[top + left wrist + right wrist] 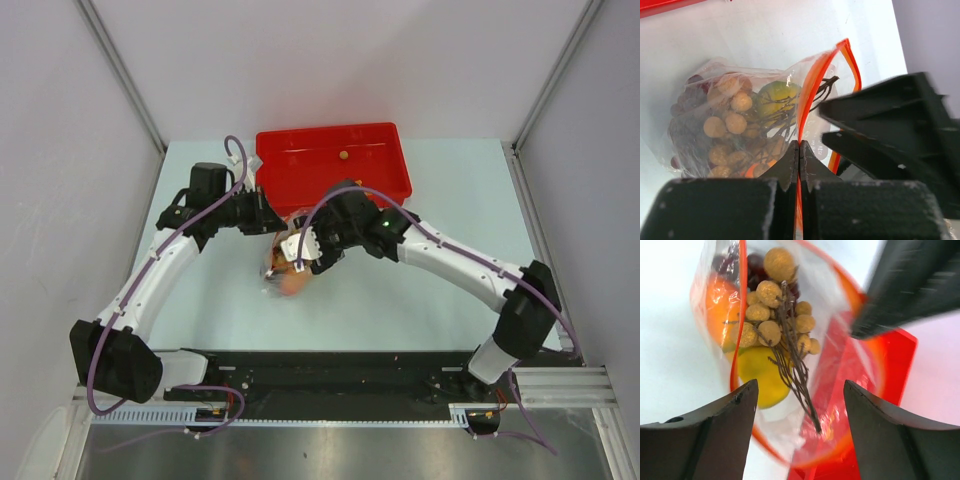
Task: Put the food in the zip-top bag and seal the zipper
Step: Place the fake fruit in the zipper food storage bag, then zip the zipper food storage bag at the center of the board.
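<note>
The clear zip-top bag [283,272] lies on the table in front of the red tray, holding the food: a tan ball cluster [727,120], a yellow-green fruit [776,96], dark purple grapes [685,107] and an orange fruit [720,305]. My left gripper [799,150] is shut on the red-orange zipper [810,85] at the bag's mouth. My right gripper [800,390] is open, its jaws wide apart over the open mouth of the bag, with the cluster's brown stem [797,385] between them. The mouth stands open in the right wrist view.
The red tray [392,180] stands at the back centre, just behind the bag, with a small tan ball and a small orange piece [343,155] in it. Both arms crowd together over the bag. Grey walls stand left and right of the table.
</note>
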Action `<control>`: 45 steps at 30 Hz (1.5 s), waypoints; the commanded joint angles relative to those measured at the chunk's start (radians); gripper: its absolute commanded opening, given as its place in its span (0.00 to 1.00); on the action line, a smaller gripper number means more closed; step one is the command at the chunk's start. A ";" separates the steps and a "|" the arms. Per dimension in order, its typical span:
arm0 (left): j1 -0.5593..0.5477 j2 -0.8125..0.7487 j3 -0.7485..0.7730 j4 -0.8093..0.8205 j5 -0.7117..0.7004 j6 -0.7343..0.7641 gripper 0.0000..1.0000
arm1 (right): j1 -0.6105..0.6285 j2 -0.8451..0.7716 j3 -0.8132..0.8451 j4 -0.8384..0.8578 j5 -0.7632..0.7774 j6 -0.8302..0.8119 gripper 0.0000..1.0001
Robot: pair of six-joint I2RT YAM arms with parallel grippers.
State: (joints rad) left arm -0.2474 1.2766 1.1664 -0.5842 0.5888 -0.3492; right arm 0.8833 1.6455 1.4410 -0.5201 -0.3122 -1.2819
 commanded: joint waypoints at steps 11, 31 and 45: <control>0.005 -0.006 0.039 0.040 0.055 0.016 0.00 | -0.188 -0.139 0.033 0.097 -0.102 0.694 0.55; -0.061 -0.005 0.090 0.000 0.005 0.122 0.00 | -0.299 0.004 0.190 -0.127 -0.280 1.314 0.00; -0.092 -0.040 0.063 0.049 0.175 0.346 0.72 | -0.431 -0.417 -0.235 -0.076 -0.173 1.831 0.00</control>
State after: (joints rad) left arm -0.3584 1.3285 1.2469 -0.5930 0.6701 -0.1070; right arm 0.4664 1.2491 1.2392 -0.5900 -0.5339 0.4419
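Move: My empty right hand is open in the bag mouth. The right end of the orange zipper rim lies about 5 cm ahead and 6 cm right, level with it. The fruit in the bag sits some 4 cm left, 2 cm back and 9 cm below; the red tray's middle is roughly 20 cm ahead, 7 cm right and 13 cm down. From my left hand, already shut on the rim, that right end is about 3 cm ahead and 8 cm right. I lift my right hand about 9 cm out of the bag mouth, swing it right and forward, sink to the rim's right end and pinch it, while my left hand keeps its hold. Then my right hand draws the rim back, right and up, having rolled some 110 degrees about its finger line; my left hand follows about 4 cm right and opens, letting go. ##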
